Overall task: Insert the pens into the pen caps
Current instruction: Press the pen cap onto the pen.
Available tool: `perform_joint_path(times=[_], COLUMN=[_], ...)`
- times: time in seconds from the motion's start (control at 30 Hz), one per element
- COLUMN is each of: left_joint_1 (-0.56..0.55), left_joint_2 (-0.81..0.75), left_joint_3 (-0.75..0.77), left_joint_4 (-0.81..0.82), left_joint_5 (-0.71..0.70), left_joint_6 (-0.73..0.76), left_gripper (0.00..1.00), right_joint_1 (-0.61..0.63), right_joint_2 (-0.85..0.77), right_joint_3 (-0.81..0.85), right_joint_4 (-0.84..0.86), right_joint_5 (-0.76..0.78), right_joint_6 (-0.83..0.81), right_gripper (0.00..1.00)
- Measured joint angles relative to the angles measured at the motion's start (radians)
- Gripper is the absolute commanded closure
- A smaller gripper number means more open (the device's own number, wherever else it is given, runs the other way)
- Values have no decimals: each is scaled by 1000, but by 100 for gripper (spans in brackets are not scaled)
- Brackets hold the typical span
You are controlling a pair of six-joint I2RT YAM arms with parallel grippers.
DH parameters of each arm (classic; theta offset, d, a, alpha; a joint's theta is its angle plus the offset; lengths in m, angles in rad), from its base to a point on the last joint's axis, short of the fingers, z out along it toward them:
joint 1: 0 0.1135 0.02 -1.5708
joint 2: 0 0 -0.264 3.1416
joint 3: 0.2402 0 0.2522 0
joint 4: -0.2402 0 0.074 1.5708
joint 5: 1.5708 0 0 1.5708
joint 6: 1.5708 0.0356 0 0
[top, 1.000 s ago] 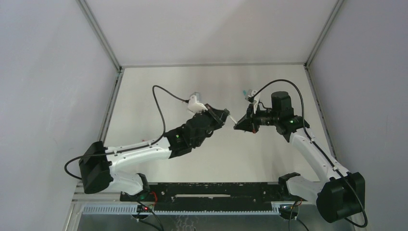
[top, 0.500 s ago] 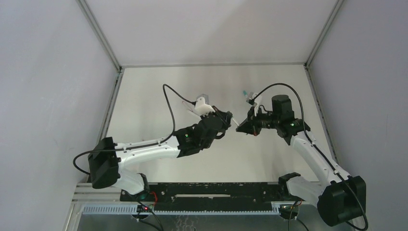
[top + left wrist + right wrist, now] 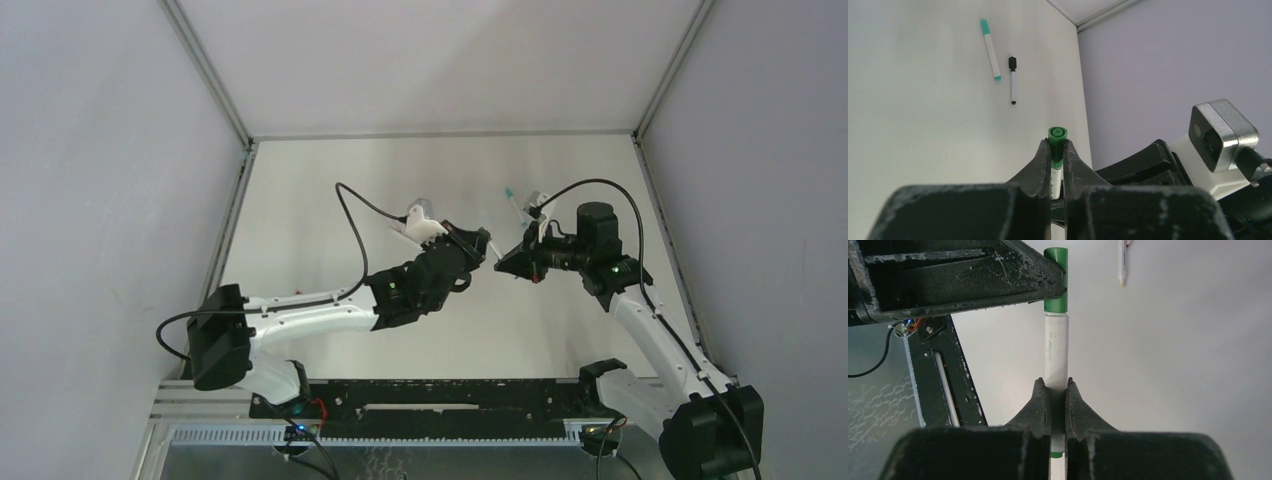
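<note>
A white-barrelled pen (image 3: 1056, 347) is held between my two grippers above the table. Its end sits inside a green pen cap (image 3: 1056, 280). My right gripper (image 3: 1055, 385) is shut on the barrel. My left gripper (image 3: 1057, 145) is shut on the green cap (image 3: 1058, 142), and a short piece of white barrel (image 3: 1056, 177) shows between its fingers. In the top view the left gripper (image 3: 483, 245) and the right gripper (image 3: 508, 258) meet tip to tip over the middle of the table. A teal-capped pen (image 3: 990, 49) and a black-capped pen (image 3: 1012, 80) lie on the table beyond them.
The teal-capped pen (image 3: 513, 200) lies at the back of the table, just beyond the right arm's cable. Another pen (image 3: 1122, 262) shows at the top of the right wrist view. A black rail (image 3: 420, 395) runs along the near edge, and grey walls close in both sides.
The left arm has reached forward and to the right, and the right gripper has shifted slightly right. The two stay tip to tip with the pen between them.
</note>
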Motion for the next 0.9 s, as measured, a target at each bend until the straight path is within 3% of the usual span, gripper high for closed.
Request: perform_joint_path(times=[0.43,0.9], left_joint_1=[-21,-64], left_joint_2=[-2,-47], left_joint_3=[0,-23], left_joint_4=[38,40], left_joint_5=[42,136], left_joint_6=[138,172], left_gripper=[76,59], right_joint_1=[-59,-61], right_joint_2=[-5,-21], right_joint_3=[-11,-10], right_joint_4=[30,104], right_joint_5=[-125,-216], right_joint_6=[15,14], right_gripper=[100,100])
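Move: The green cap is still between my left fingertips, its middle about 1 cm above my left hand point. The pen it sits on stands nearly upright in my right hand, with its middle about 2 cm back, 2 cm to the right and 4 cm below the left. From the left, a teal marker lies some 23 cm ahead, 10 cm right and 22 cm down; the white pens lie roughly 13 cm ahead, 19 cm left and equally low. From my right hand the cap is about 3 cm ahead, 2 cm left and 5 cm up. I open my left fingers about a quarter of the way and let go of the cap, drawing the left hand some 5 cm back and rightward, turning it about 15 degrees clockwise, until its tips stand beside the pen body by my right fingertips. My right hand keeps its pinch on the pen and, after a slight shift right, lifts it about 3 cm. ##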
